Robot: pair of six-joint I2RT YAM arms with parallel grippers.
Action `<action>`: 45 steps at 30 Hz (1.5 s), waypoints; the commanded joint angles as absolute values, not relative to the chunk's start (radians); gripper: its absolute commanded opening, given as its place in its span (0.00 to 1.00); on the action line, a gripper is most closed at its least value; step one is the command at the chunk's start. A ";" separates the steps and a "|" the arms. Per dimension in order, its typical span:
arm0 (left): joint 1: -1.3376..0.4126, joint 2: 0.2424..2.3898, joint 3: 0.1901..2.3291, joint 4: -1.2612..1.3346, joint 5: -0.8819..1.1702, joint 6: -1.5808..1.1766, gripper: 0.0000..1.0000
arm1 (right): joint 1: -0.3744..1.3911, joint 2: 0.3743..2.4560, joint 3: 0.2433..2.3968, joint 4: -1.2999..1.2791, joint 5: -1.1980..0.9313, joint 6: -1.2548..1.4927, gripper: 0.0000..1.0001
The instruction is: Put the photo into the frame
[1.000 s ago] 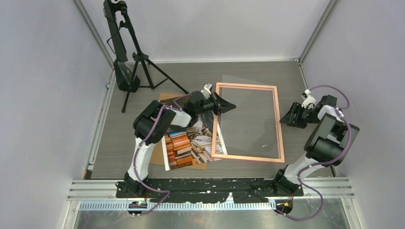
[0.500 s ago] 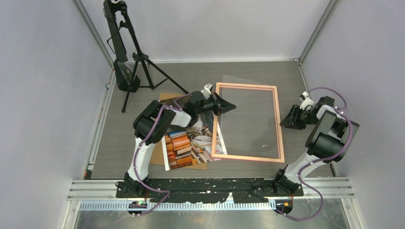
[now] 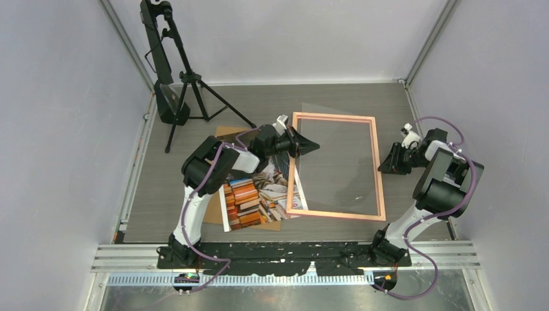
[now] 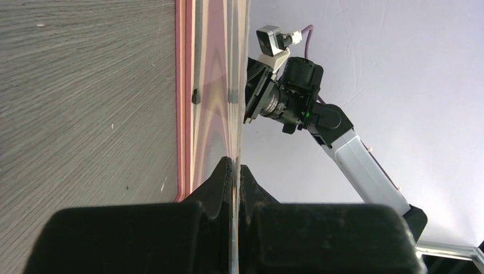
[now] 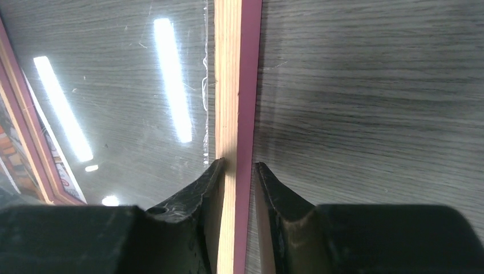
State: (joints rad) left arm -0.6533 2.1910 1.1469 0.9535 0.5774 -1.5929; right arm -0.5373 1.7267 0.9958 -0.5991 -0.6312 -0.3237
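Note:
The salmon-pink frame (image 3: 336, 214) lies flat on the table right of centre. A clear sheet (image 3: 336, 165) rests over it at a slant, its left edge lifted. My left gripper (image 3: 314, 146) is shut on that edge; the left wrist view shows the thin sheet (image 4: 240, 85) pinched between the jaws (image 4: 235, 162), beside the frame rail (image 4: 182, 85). The photo (image 3: 249, 201), showing stacked books, lies left of the frame, partly under the left arm. My right gripper (image 3: 382, 167) is closing its jaws (image 5: 238, 165) round the frame's right rail (image 5: 237, 85).
A brown backing board (image 3: 223, 133) lies under the photo. A black tripod with a lamp (image 3: 184, 78) stands at the back left. Grey walls close the table on three sides. The right arm's wrist (image 4: 297, 97) shows beyond the sheet.
My right gripper has sunk slightly at the frame's right rail and narrowed its jaws round it. The left gripper and the clear sheet have barely moved.

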 commanded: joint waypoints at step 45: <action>-0.634 2.203 1.126 1.086 0.559 -1.603 0.00 | -0.514 1.744 1.040 -0.594 -0.614 -0.327 0.08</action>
State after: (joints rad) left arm -0.6411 2.1975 1.1309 0.9981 0.5755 -1.5967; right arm -0.5190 1.7374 1.0180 -0.6086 -0.6292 -0.3157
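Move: The right rail of the frame is right between the right hand's half-open fingertips, about 1 cm below its hand point. From there the clear sheet's right edge runs 2 cm to the left, the frame's middle lies about 15 cm left and 1 cm ahead, and the photo some 41 cm left and 4 cm back. For the left hand, holding the raised side of the sheet, that spot on the rail is roughly 23 cm right, 6 cm back and 11 cm down. On the frame's right rail, the right hand closes its fingers from about a third open to nearly shut, the tips coming together at the rail's upper edge and then staying there. The hand itself barely shifts, about half a centimetre forward. The left hand keeps its shut grip on the clear sheet and stays almost in place above the frame. ##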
